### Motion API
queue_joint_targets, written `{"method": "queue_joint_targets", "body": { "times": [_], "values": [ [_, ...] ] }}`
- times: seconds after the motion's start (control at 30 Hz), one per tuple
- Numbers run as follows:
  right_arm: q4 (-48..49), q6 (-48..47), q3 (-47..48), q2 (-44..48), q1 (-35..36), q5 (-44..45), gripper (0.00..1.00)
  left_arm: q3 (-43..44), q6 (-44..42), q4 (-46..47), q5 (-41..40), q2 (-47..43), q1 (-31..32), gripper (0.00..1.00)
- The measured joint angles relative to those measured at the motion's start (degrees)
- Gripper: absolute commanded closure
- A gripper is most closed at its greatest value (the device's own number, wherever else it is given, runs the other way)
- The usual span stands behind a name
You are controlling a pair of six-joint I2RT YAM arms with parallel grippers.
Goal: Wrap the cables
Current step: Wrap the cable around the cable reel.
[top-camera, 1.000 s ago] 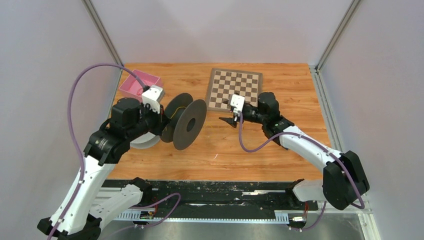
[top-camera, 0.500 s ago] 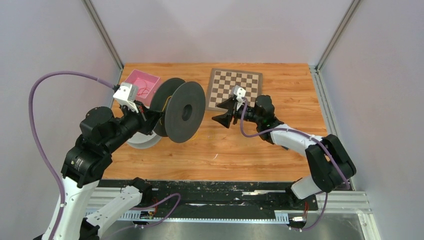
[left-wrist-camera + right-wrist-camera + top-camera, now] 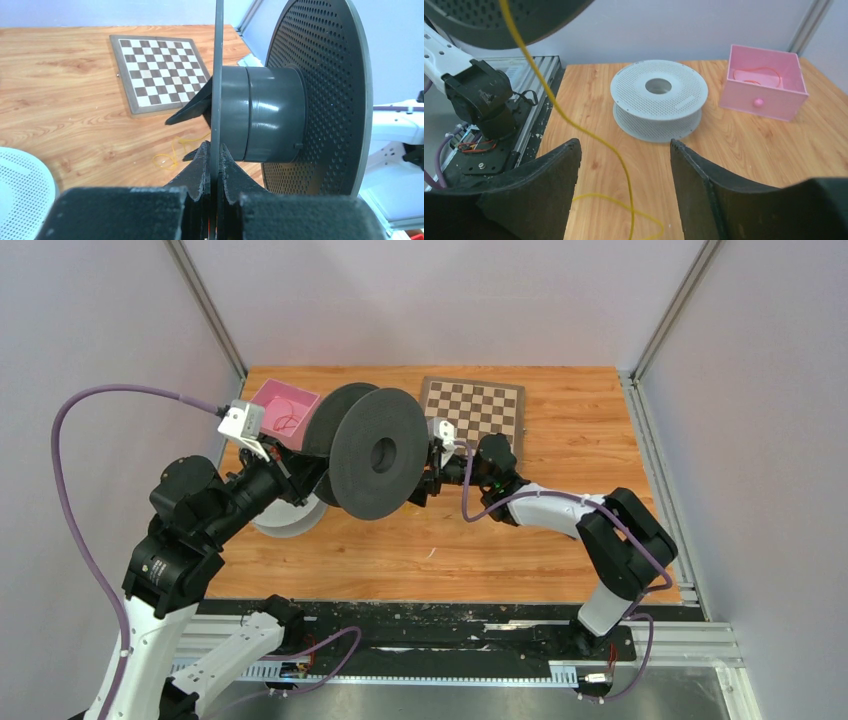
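Observation:
My left gripper (image 3: 303,476) is shut on the thin flange of a big black spool (image 3: 372,452) and holds it upright above the table; the left wrist view shows the jaws (image 3: 214,148) pinching the flange edge. A pale yellow cable (image 3: 629,190) hangs from the spool and runs down between the fingers of my open right gripper (image 3: 624,145) to loose loops on the wood (image 3: 173,151). The right gripper (image 3: 424,480) sits just right of the spool, partly hidden by it. An orange-red cable (image 3: 756,74) lies looped in the pink box (image 3: 789,102).
A white perforated spool (image 3: 658,102) lies flat on the left side of the table (image 3: 285,522). The pink box (image 3: 300,398) stands at the back left. A chessboard (image 3: 485,408) lies at the back middle. The arms' purple cords arc over the left and middle.
My left arm has lifted the black spool up. My right gripper has moved left, close under the spool, with the yellow cable now between its fingers.

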State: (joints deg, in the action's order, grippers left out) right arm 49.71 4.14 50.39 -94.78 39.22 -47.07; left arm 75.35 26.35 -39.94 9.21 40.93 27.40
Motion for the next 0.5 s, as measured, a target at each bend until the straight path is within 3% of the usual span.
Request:
{"method": "queue_joint_targets", "body": {
  "times": [0.23, 0.5],
  "values": [
    [8.3, 5.1, 2.7, -7.5, 1.2, -1.2, 0.73, 0.0, 3.0, 2.2, -0.3, 0.5, 0.0, 1.00],
    [13.5, 9.7, -6.6, -7.5, 1.7, -0.8, 0.76, 1.2, 4.0, 1.5, -12.1, 6.8, -0.4, 1.00]
  ]
}}
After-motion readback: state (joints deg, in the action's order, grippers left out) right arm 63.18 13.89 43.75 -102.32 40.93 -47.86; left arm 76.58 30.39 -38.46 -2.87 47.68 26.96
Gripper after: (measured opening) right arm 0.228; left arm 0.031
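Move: The yellow cable hangs beside the right hand's open fingers, about 2 cm to its left, 1 cm back and roughly level. The dark cable reel's middle is about 22 cm above that hand, 4 cm left and 4 cm back; the white reel lies some 24 cm left, 4 cm ahead and 18 cm down. From the left hand, which holds the dark reel by its flange edge, that cable stretch is about 7 cm ahead, 9 cm right and 19 cm below. Leftward about 2 cm first, the right hand puts its open fingers around the hanging cable and narrows them to about a quarter open, then sinks some 5 cm and draws back 2 to 3 cm with the cable between them. The left hand keeps its pinch on the reel's flange and, after nearly waiting, swings it forward about 5 cm, turning counter-clockwise. ##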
